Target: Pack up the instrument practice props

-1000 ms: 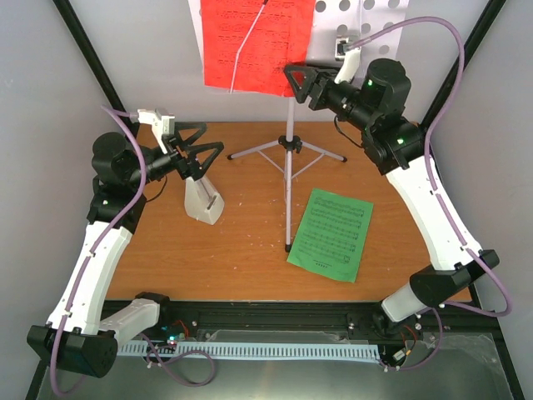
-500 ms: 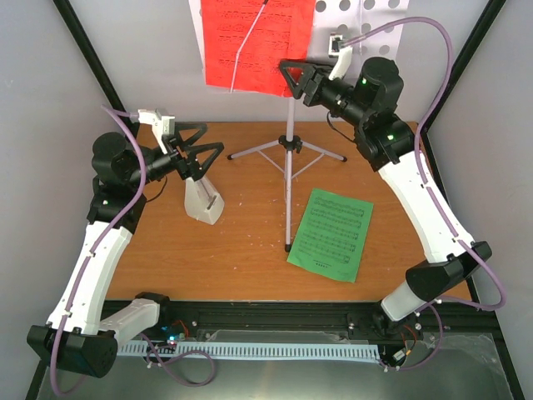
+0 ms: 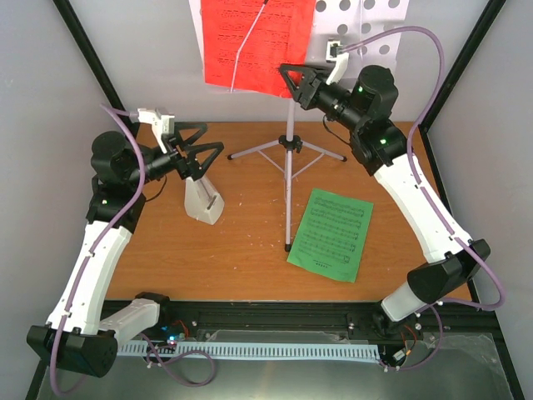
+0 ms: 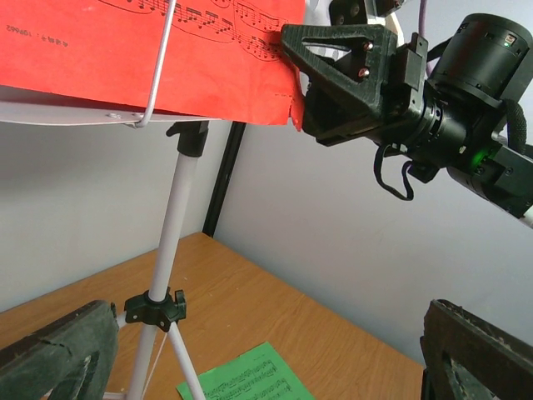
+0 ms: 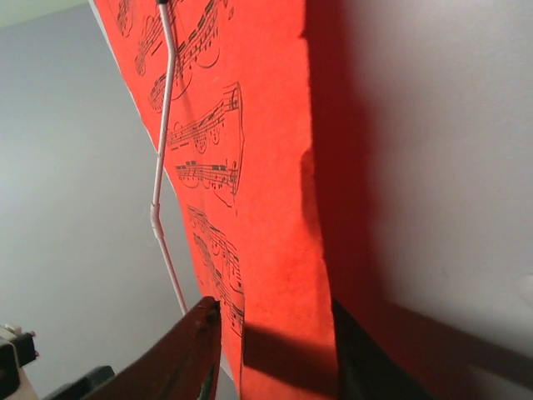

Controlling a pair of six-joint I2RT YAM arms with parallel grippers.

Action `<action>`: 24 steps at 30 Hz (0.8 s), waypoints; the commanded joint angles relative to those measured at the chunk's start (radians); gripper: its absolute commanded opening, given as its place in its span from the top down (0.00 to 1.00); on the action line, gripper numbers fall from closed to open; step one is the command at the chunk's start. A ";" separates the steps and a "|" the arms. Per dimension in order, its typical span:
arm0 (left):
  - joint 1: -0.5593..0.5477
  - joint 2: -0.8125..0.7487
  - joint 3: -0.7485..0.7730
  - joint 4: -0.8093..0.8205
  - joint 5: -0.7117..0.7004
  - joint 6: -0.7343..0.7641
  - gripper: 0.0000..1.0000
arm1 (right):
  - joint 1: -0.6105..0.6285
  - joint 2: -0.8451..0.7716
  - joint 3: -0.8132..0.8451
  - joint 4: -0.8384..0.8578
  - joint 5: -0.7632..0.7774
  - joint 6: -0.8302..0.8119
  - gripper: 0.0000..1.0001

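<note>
The red sheet-music page (image 3: pixel 250 42) hangs on the white perforated music stand (image 3: pixel 366 17), whose thin tripod (image 3: pixel 289 158) stands at the back of the table. My right gripper (image 3: pixel 285 77) is raised at the page's lower right corner. In the right wrist view its jaws (image 5: pixel 271 333) stand one on each side of the red page (image 5: pixel 266 208), with a gap still showing. The green page (image 3: pixel 331 233) lies flat on the table. My left gripper (image 3: pixel 213 137) hangs wide open just above the white metronome (image 3: pixel 202 200), holding nothing.
A thin wire page holder (image 5: pixel 162 150) crosses the front of the red page. The tripod's legs (image 3: pixel 258 150) spread across the back of the wooden table (image 3: pixel 250 250). Grey walls and black frame posts (image 3: pixel 92 58) close in the sides.
My right arm has moved slightly left at the red page's corner, and its jaws have narrowed around the page's edge. The left arm has stayed still.
</note>
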 commanded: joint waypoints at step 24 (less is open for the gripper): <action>-0.053 0.452 0.755 -0.159 -0.079 -0.064 0.32 | -0.003 -0.043 -0.046 0.042 0.057 -0.033 0.97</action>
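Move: Just off the left hand's fingers, the red sheet on the music stand has its middle about 12 cm to the right, 14 cm ahead and 17 cm up; the white clip arm across it is some 10 cm right, 13 ahead and 15 up, and the metronome some 4 cm left, 7 ahead and 40 below. From the right hand, already at the sheet's lower right edge, the sheet's middle lies 6 cm left, 4 ahead and 9 up. Closing the last third of its opening, the right hand pinches the red sheet's right edge near the bottom corner and otherwise holds its place. Meanwhile the left hand, after a brief wait, rises about 12 cm and reaches some 6 cm forward towards the sheet and its clip arm, its fingers narrowing from wide open by about a third, touching nothing yet. ##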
